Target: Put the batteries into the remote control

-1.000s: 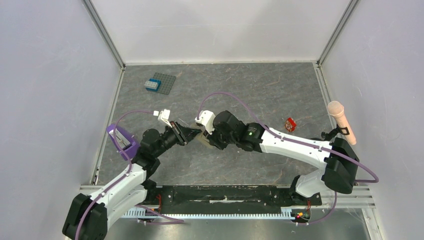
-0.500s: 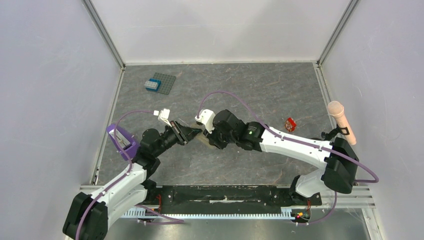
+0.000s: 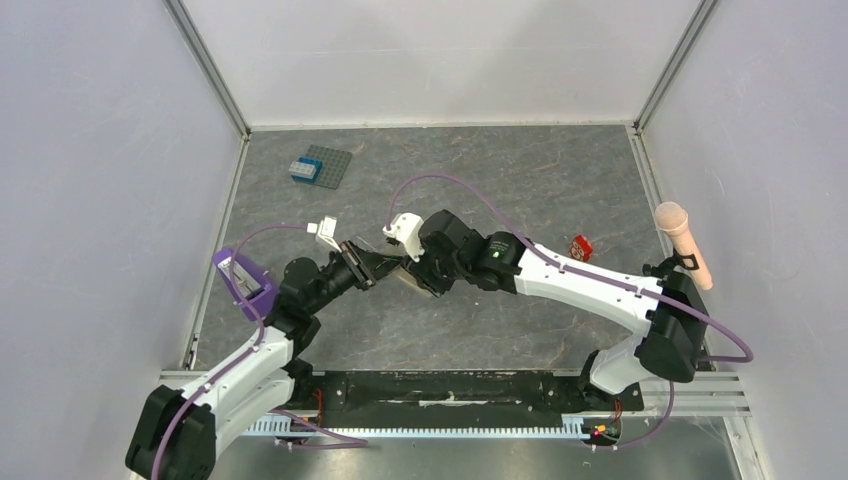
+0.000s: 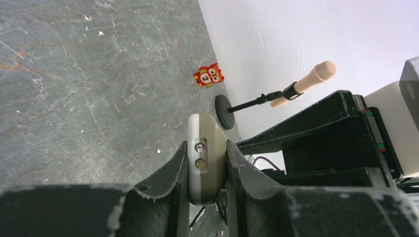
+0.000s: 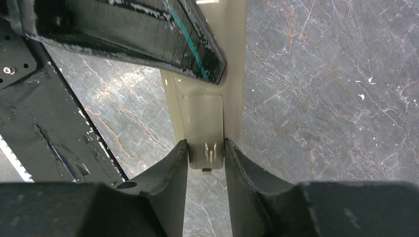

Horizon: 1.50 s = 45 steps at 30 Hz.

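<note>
The remote control (image 4: 206, 148), a slim cream-white handset, is held off the table at mid-table, edge-on between my left gripper's (image 4: 207, 165) shut fingers. In the top view it shows as a pale sliver (image 3: 410, 279) where both grippers meet. My right gripper (image 5: 206, 148) comes in from the other side. Its two fingers press against the sides of the remote's back cover panel (image 5: 203, 123), at the end with a small latch tab. The left gripper's finger (image 5: 148, 34) crosses the remote (image 5: 232, 59) above. The batteries are out of view.
A red owl tile (image 3: 580, 247) lies on the table to the right, also seen from the left wrist (image 4: 209, 76). A microphone on a stand (image 3: 683, 240) is at the right wall. A blue brick (image 3: 303, 169) sits on a grey studded plate (image 3: 334, 166) at the back left.
The right wrist has risen a little over the remote. The left gripper still holds the remote and has barely moved.
</note>
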{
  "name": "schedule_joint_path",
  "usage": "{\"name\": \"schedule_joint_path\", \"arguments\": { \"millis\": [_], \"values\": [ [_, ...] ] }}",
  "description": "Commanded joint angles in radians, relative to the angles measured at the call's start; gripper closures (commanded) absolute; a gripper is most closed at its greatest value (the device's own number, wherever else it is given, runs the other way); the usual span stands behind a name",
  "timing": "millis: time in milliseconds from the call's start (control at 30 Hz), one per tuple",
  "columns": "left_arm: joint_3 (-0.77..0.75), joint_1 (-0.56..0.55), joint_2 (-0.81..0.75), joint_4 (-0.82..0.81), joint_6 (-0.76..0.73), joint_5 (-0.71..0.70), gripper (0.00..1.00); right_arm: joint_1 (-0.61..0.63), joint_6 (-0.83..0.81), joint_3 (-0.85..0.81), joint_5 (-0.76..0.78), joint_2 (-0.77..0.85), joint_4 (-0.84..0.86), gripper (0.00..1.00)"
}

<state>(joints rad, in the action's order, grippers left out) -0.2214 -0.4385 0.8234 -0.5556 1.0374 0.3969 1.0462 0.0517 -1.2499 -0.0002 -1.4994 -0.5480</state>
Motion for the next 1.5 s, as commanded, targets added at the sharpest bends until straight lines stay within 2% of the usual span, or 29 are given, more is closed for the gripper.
{"name": "schedule_joint_path", "arguments": {
  "millis": [0, 133, 367, 533, 633, 767, 867, 1100, 1300, 1467],
  "values": [
    [-0.048, -0.016, -0.026, -0.109, 0.092, 0.07, 0.98, 0.008, 0.01, -0.066, -0.041, -0.015, 0.054, 0.63],
    [-0.061, -0.016, -0.03, -0.07, 0.068, 0.053, 0.98, 0.007, 0.015, -0.086, -0.034, 0.0, 0.039, 0.53],
    [-0.072, -0.016, -0.021, -0.047, 0.076, 0.027, 0.98, 0.007, 0.05, -0.115, -0.007, 0.046, 0.03, 0.41],
    [-0.068, -0.015, -0.027, -0.045, 0.103, -0.001, 0.98, 0.0, 0.124, -0.127, 0.038, 0.114, 0.038, 0.3],
    [-0.068, -0.015, -0.035, -0.045, 0.122, -0.008, 0.98, -0.022, 0.183, -0.119, 0.012, 0.159, 0.039, 0.26],
    [-0.065, -0.015, -0.059, -0.046, 0.156, -0.022, 0.98, -0.044, 0.341, -0.019, 0.064, 0.262, 0.096, 0.24],
    [-0.069, -0.014, -0.086, -0.047, 0.192, -0.028, 0.98, -0.051, 0.495, 0.122, 0.114, 0.361, 0.186, 0.21],
    [-0.086, -0.014, -0.146, -0.05, 0.32, -0.041, 0.98, -0.051, 0.798, 0.439, 0.185, 0.596, 0.518, 0.18],
    [-0.088, -0.015, -0.159, -0.02, 0.462, -0.058, 0.98, -0.051, 0.918, 0.525, 0.2, 0.667, 0.665, 0.18],
    [-0.075, -0.016, -0.145, -0.116, 0.561, -0.057, 0.98, -0.051, 0.992, 0.572, 0.182, 0.673, 0.739, 0.19]
  ]
}}
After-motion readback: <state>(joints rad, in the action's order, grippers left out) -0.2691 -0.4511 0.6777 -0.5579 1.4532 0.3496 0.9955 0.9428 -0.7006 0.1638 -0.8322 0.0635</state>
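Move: The battery cover sits right at my right fingertips, its middle only about 1 cm forward and 2 cm to the left, lying on the back of the remote control. The remote's middle is roughly 2 cm forward and 4 cm to the left of my right hand. My left hand holds the remote by its far-left end, with the battery cover some 5 cm to its right, 2 cm back and 1 cm lower. I spread my right fingers wide and come free of the battery cover, lifting off and then swinging away to the right, ending about 12 cm higher after one brief dip. As I go, that wrist tips the fingers up from steeply down to nearly level, pointing forward-left. My left hand keeps its grip and raises the remote about 8 cm, mostly late, rolling it some 20 degrees. ##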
